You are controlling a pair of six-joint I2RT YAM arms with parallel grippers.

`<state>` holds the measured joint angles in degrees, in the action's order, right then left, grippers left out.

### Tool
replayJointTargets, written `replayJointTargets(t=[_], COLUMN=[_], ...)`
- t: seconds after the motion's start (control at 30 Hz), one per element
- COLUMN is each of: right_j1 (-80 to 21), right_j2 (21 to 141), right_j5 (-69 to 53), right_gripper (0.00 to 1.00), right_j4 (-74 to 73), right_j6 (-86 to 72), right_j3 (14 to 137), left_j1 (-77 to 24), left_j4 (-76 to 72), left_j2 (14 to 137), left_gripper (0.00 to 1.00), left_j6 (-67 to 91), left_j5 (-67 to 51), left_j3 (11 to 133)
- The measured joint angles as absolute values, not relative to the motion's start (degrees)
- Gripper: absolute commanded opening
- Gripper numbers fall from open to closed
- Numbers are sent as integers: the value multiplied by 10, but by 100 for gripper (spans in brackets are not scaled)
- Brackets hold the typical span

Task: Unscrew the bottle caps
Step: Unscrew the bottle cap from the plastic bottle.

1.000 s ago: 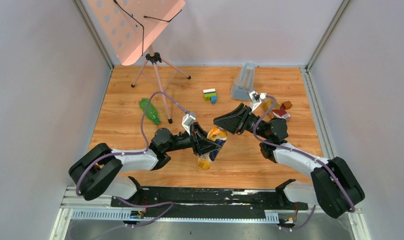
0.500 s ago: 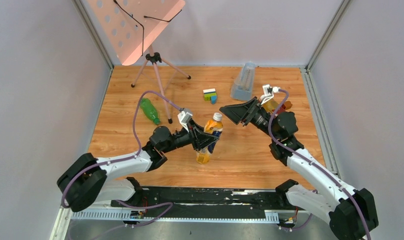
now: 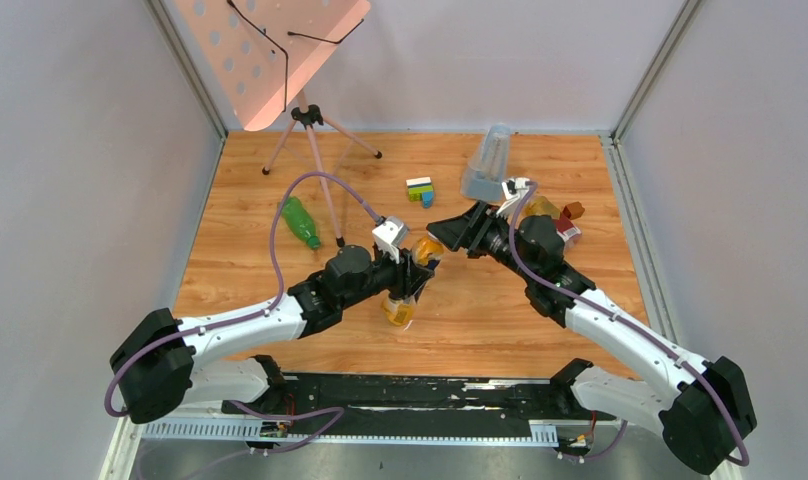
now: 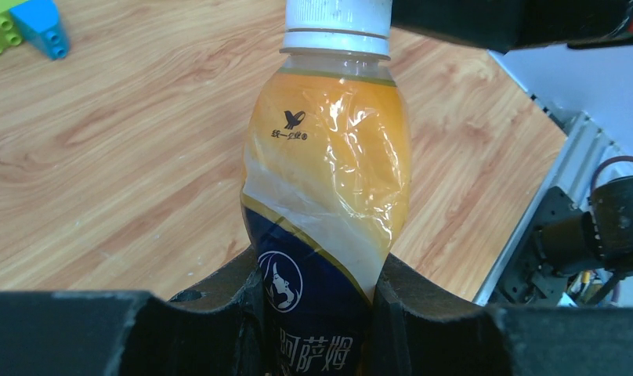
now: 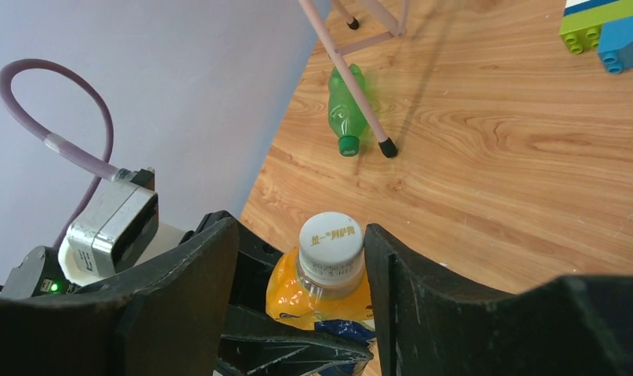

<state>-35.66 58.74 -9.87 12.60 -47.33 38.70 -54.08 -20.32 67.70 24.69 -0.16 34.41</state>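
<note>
My left gripper (image 4: 317, 283) is shut on the lower body of the amber bottle (image 4: 329, 157) with the yellow and blue label and holds it above the table (image 3: 280, 270). Its white cap (image 5: 331, 239) sits between the fingers of my right gripper (image 5: 300, 233), which is open: the right finger touches the cap and a gap shows on the left. In the top view the right gripper (image 3: 442, 237) covers the cap. The green bottle (image 5: 345, 110) with its green cap (image 5: 348, 145) lies on the table. Behind my right arm, the red-label bottle (image 3: 565, 230) is partly hidden.
A pink music stand's tripod (image 3: 310, 150) stands at the back left, one foot next to the green bottle. Toy bricks (image 3: 420, 190) and a tall clear container (image 3: 488, 160) sit at the back. A small reddish block (image 3: 574, 210) lies by the red-label bottle.
My right gripper let go at the bottle's top, drew back to the right, and has returned open around the cap. The left arm shifted the bottle slightly toward it.
</note>
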Motion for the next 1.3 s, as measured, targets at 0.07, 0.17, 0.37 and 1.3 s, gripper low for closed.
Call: replayJointTargets(t=[0.07, 0.17, 0.37, 1.3], right_j1=[-360, -362, -366, -368], right_j2=[591, 598, 619, 648], right_j5=[-90, -79, -64, -81], right_gripper=[57, 58, 56, 0], right_j4=[126, 126, 113, 183], right_j6=[-471, -471, -479, -504], right_j3=[391, 391, 400, 372], left_j1=[-544, -548, -555, -559], left_j4=[-192, -181, -177, -171], left_j2=[677, 678, 679, 679], left_gripper=[0, 0, 0, 0], left_j6=[243, 240, 239, 237], left_j5=[10, 20, 31, 38], left_j3=[345, 349, 351, 351])
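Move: The white cap of the bottle lies just off the open right fingers: about 2 cm ahead, 1 cm left and 2 cm below. From the left hand, which grips the bottle's body, the cap is some 5 cm ahead, 3 cm right and 8 cm above. On the table, about 23 cm below the right hand, toy blocks sit roughly 24 cm ahead and 2 cm left, the green bottle 15 cm ahead and 33 cm left. Right hand sinks some 3 cm, easing forward and left, and pinches the cap; left keeps holding the bottle. ##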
